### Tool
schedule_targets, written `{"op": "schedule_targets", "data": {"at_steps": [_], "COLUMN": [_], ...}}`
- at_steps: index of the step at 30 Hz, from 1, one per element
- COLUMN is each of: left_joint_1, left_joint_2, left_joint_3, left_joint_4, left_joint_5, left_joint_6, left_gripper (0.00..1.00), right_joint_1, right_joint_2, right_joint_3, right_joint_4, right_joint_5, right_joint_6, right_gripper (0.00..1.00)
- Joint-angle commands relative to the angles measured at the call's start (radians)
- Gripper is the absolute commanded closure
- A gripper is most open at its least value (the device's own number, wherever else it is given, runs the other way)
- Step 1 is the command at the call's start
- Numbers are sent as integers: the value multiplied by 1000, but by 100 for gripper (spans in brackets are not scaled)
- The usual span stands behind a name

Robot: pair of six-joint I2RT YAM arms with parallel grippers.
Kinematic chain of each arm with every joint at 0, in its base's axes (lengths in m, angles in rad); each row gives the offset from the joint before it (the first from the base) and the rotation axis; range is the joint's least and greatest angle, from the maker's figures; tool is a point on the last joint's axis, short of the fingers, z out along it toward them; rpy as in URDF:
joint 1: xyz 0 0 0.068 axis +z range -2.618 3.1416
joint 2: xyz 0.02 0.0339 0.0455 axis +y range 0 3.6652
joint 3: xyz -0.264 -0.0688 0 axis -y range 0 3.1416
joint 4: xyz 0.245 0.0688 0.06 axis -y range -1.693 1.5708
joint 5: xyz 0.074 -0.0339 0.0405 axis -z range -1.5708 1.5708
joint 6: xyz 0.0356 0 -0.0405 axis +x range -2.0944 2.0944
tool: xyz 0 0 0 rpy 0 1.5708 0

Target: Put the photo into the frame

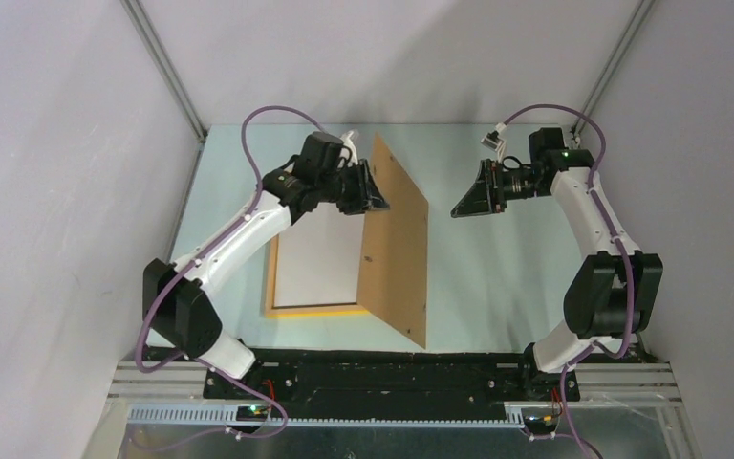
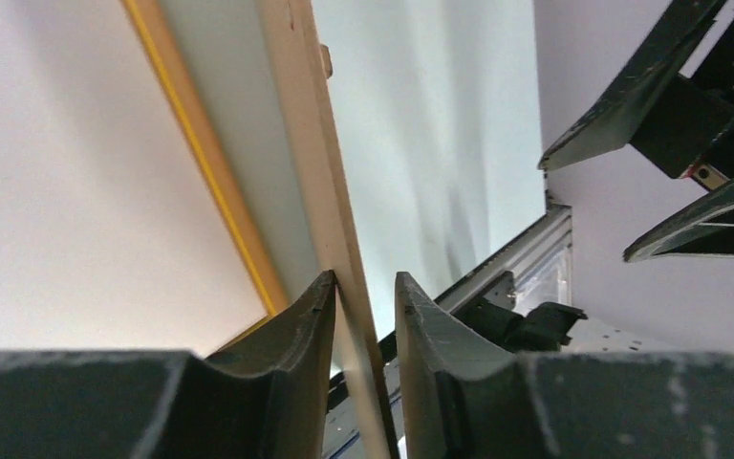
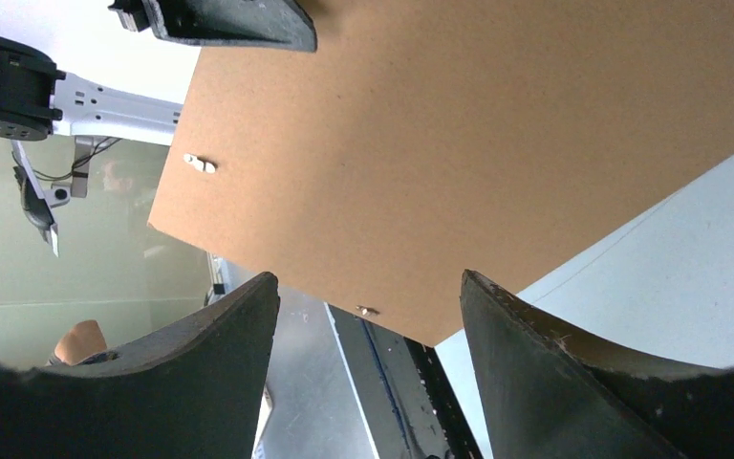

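The yellow-orange frame lies flat on the table at left-centre, its rail also in the left wrist view. A plain white sheet fills it; I cannot tell whether this is the photo, as no printed face shows. The brown backing board stands tilted on edge along the frame's right side. My left gripper straddles the board's upper edge; one finger touches it and a gap shows at the other, as the gripper is still closing. My right gripper hangs open to the right of the board, apart from it.
Grey walls close in the pale table on three sides. The black base rail runs along the near edge. Small metal tabs stick out of the board's back face.
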Motion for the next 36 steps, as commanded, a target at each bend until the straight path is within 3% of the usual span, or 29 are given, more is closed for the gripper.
{"op": "schedule_targets", "data": {"at_steps": [1, 10, 16, 22, 27, 36], "left_joint_1": [41, 130, 221, 292, 347, 494], "left_joint_2": [-91, -104, -48, -80, -149, -260], "left_joint_3": [-33, -127, -166, -250, -325, -452], "left_joint_4": [-4, -13, 15, 147, 292, 538], "left_joint_5": [-36, 10, 162, 321, 462, 597], "left_joint_6": [63, 135, 172, 180, 127, -28], "left_gripper": [71, 99, 100, 100, 100, 100], "right_joint_1": [-16, -51, -54, -56, -49, -43], "right_joint_2": [14, 59, 63, 82, 86, 33], "right_joint_3": [-22, -59, -94, -141, -149, -157], "right_joint_4": [10, 2, 25, 58, 97, 158], "right_joint_5": [14, 25, 30, 17, 9, 31], "right_joint_6": [-47, -83, -90, -89, -66, -3], "right_gripper": [26, 27, 27, 27, 28, 28]}}
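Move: The backboard stands steeply tilted, its raised left edge already between the half-open left fingers; its middle lies about 7 cm to the right of that hand, 4 cm back and 11 cm below. The frame, with the photo face down inside it, lies flat with both middles about 10 cm to the left, 3 cm ahead and 21 cm below. From the right hand, the backboard's middle is about 14 cm left, 2 cm back and 12 cm below. Shut the left gripper on the backboard's raised edge while drawing it left over the frame, about 11 cm in all. Let it sink some 5 cm on the way, then lift it about 3 cm at the end as the wrist tips the fingers up roughly 15 degrees. Lower the open right gripper about 7 cm beside the board, without gripping. ##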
